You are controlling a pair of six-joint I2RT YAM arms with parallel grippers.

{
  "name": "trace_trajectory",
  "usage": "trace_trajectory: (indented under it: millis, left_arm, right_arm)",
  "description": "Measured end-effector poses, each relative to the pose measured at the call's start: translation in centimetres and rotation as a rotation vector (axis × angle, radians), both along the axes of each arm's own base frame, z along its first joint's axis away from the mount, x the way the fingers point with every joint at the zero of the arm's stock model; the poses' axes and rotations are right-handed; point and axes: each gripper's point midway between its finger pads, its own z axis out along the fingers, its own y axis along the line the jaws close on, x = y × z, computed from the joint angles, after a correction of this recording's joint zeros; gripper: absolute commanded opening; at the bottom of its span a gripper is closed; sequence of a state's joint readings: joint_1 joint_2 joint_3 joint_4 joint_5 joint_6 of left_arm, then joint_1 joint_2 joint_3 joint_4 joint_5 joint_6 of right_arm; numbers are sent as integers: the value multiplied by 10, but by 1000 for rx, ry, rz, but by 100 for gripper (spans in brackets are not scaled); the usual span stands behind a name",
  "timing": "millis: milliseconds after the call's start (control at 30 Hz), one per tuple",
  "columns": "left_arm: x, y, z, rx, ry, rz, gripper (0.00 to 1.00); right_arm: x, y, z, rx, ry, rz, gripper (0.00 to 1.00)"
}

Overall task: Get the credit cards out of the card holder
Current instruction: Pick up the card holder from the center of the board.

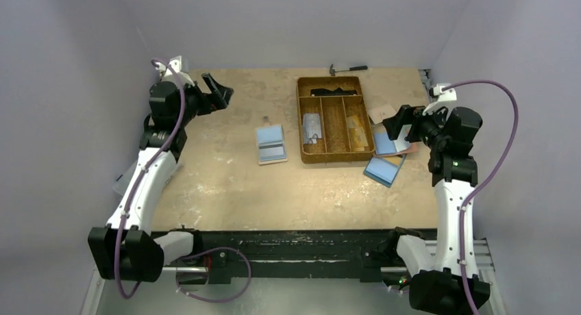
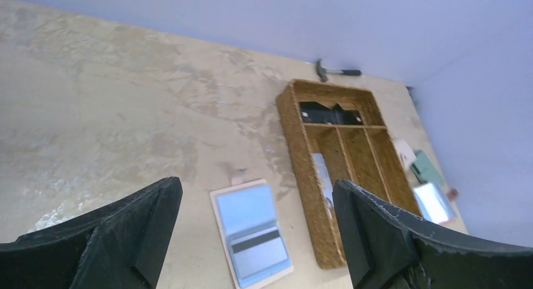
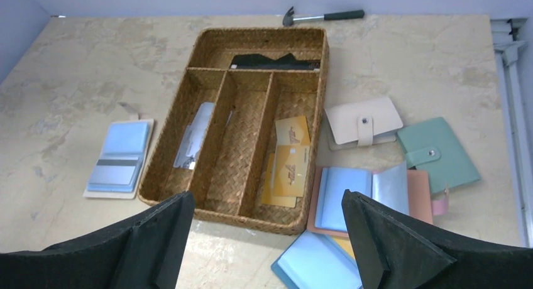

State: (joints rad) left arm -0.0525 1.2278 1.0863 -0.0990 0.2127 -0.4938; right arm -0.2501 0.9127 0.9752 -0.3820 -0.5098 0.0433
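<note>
The card holder (image 1: pixel 271 144) lies open and flat on the table, left of the woven tray. It has a tan rim and light blue inner faces (image 2: pixel 246 208) (image 3: pixel 119 157). A greyish credit card with a dark stripe (image 2: pixel 259 251) (image 3: pixel 116 171) sits in its near half. My left gripper (image 1: pixel 218 90) (image 2: pixel 256 191) hovers high over the far left of the table, open and empty, well away from the holder. The right gripper (image 1: pixel 396 122) (image 3: pixel 269 201) is raised at the right, above the card holders right of the tray, open with nothing between its fingers.
A brown woven tray (image 1: pixel 332 149) in the middle holds gold cards (image 3: pixel 290 163), a silvery card (image 3: pixel 195 135) and a black item. A small hammer (image 1: pixel 348 69) lies at the back edge. Right of the tray lie beige (image 3: pixel 361 120), green (image 3: pixel 437 152), pink (image 3: pixel 420 195) and blue (image 3: pixel 317 264) card holders.
</note>
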Motion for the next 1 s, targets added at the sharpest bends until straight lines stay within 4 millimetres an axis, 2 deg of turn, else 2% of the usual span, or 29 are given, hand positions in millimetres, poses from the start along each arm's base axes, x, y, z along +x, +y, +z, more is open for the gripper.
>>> trace_trajectory:
  millis: [67,133,200,267,400,567,700,833,1000]
  left_arm:
    - [-14,-8,10,-5,-40,-52,99]
    - [-24,-14,3,-8,-32,-97,99]
    - [-30,-19,-12,-6,-1,-129,99]
    - [-37,-24,-36,8,53,-155,99]
    - [-53,-38,-67,67,129,-203,99]
    - [-68,-56,-70,143,118,-264,99]
    - [-67,-52,-70,170,110,-249,99]
    - [-66,-49,-78,190,130,-238,99]
    - [-66,-48,-86,202,155,-238,98]
  right_arm:
    - [2,-2,6,-7,-13,-7,99]
    - [3,-4,11,-14,-23,-19,99]
    - [5,-6,15,-19,-28,-25,99]
    - [9,-9,15,-29,-24,-36,99]
    - [18,-17,7,-50,11,-57,99]
    - [29,-25,-15,-135,66,-19,99]
    - [39,-32,-32,-214,123,29,99]
    - [64,-43,-53,-274,201,71,99]
    - [94,-66,-111,-290,369,80,99]
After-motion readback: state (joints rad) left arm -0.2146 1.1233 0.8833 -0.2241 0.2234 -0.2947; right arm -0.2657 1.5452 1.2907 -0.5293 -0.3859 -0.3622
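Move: From the left hand, the open card holder lies about 12 cm right, 4 cm back and 27 cm below; the tray's middle is some 33 cm right and 3 cm ahead. From the right hand, the closed cream holder sits roughly 13 cm ahead and 5 cm right, the pink one 3 cm ahead and 9 cm right, the green one 7 cm ahead and 16 cm right, all about 27 cm down. Bring the open left gripper down about 9 cm, back and to the right towards the open card holder, turning it some 15 degrees clockwise and raising its left side a little. Meanwhile sweep the open right gripper down and forward, about 10 cm each, and somewhat right, away from above the tray's right edge towards the cream holder, tipping the fingers 20 degrees down and raising the hand's right side. Touch nothing yet. ##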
